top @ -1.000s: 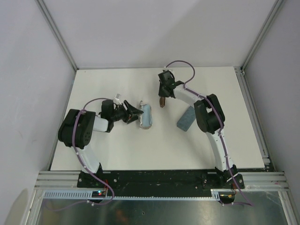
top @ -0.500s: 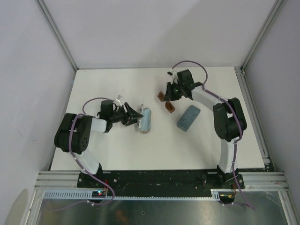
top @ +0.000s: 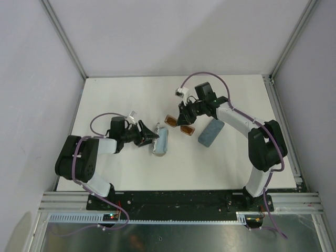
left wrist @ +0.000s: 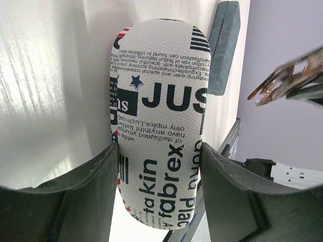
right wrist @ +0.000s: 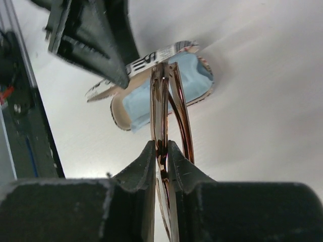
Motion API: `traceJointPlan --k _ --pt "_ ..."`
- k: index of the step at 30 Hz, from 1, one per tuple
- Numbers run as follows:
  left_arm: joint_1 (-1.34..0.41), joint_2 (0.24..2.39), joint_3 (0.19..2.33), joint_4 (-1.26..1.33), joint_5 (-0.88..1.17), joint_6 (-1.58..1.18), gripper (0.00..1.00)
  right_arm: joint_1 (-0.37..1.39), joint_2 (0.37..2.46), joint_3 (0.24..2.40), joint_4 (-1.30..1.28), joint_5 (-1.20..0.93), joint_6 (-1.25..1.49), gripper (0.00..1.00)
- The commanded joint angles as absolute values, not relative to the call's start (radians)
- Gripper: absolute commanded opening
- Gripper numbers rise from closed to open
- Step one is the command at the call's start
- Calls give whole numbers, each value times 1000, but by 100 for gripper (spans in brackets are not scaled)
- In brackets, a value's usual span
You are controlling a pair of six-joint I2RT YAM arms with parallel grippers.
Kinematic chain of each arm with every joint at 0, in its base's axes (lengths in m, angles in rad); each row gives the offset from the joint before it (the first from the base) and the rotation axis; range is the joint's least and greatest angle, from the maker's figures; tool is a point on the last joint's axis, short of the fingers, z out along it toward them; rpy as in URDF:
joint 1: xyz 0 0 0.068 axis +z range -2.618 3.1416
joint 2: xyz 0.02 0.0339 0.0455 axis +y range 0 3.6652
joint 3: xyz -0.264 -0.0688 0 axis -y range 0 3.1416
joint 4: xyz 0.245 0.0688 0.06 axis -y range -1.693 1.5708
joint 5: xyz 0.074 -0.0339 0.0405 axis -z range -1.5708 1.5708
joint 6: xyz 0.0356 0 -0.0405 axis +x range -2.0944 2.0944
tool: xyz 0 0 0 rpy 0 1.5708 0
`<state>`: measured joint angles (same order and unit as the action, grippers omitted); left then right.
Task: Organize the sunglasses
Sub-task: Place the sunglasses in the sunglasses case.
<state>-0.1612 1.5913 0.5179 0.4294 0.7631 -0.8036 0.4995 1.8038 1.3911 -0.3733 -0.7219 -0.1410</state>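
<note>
The brown translucent sunglasses (top: pixel 171 120) hang folded above the table, pinched at the frame (right wrist: pixel 162 108) by my right gripper (top: pixel 184 118) (right wrist: pixel 161 147), which is shut on them. Just left of and below them lies an open oblong case (top: pixel 161 140) with a white, text-printed shell (left wrist: pixel 159 116) and a light blue cloth (right wrist: pixel 174 83) inside. My left gripper (top: pixel 149 135) (left wrist: pixel 159 151) is shut on this case, one finger pressed against each long side. In the left wrist view the sunglasses (left wrist: pixel 282 83) show at the right, in the air.
A closed grey-blue case (top: pixel 210 132) (left wrist: pixel 224 45) lies on the white table (top: pixel 131 94), right of the sunglasses and under the right forearm. Grey walls and metal rails bound the table on three sides.
The right arm has risen, lifting the sunglasses off the table, still a short gap to the right of the open case. The left gripper and the case shifted slightly nearer.
</note>
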Motion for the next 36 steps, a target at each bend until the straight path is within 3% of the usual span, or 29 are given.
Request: traceJointPlan --k 1,5,14,20,26,32,36 --pt "-160 1544 495 383 775 -749 45 528 1749 1388 -505 -822 -522 0" --pt "-162 1530 485 371 779 -742 45 583 1736 1387 -540 -617 -670 0" --pt "-166 1528 488 362 789 -738 45 652 1668 1288 -398 -544 -837 0" --pt "-166 1528 491 358 794 -738 45 677 1580 1173 -238 -517 -806 0" --pt "-166 1520 491 353 789 -738 45 705 1583 1165 -315 -447 -725 0" --pt "-166 1503 487 352 774 -747 45 715 1557 1162 -329 -469 -393 0" --pt "-166 1482 477 352 760 -754 45 709 1557 1157 -264 -329 44 0"
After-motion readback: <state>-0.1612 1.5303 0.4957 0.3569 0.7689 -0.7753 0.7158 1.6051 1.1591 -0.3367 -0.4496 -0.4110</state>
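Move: The open sunglasses case with its blue cloth lies some 10 cm left of the right gripper, about 5 cm back and 11 cm below; that gripper already pinches the sunglasses. The slate-blue case lies roughly 16 cm to the right gripper's right, 1 cm back and 12 cm below. The open sunglasses case is in the left gripper's hold, its middle some 2 cm back and 3 cm right of that hand point, about 1 cm lower. Draw the right gripper back about 6 cm, still pinching the sunglasses, to bring them closer to the open case. Dip by some 3 cm on the way, rise a little and settle 2 cm below the start. Roll the hand forward-side-up by some 35 degrees while turning it counter-clockwise and tipping the fingertips down, then unwind part of both turns. Keep the left gripper's hold on the case, easing back slightly. ##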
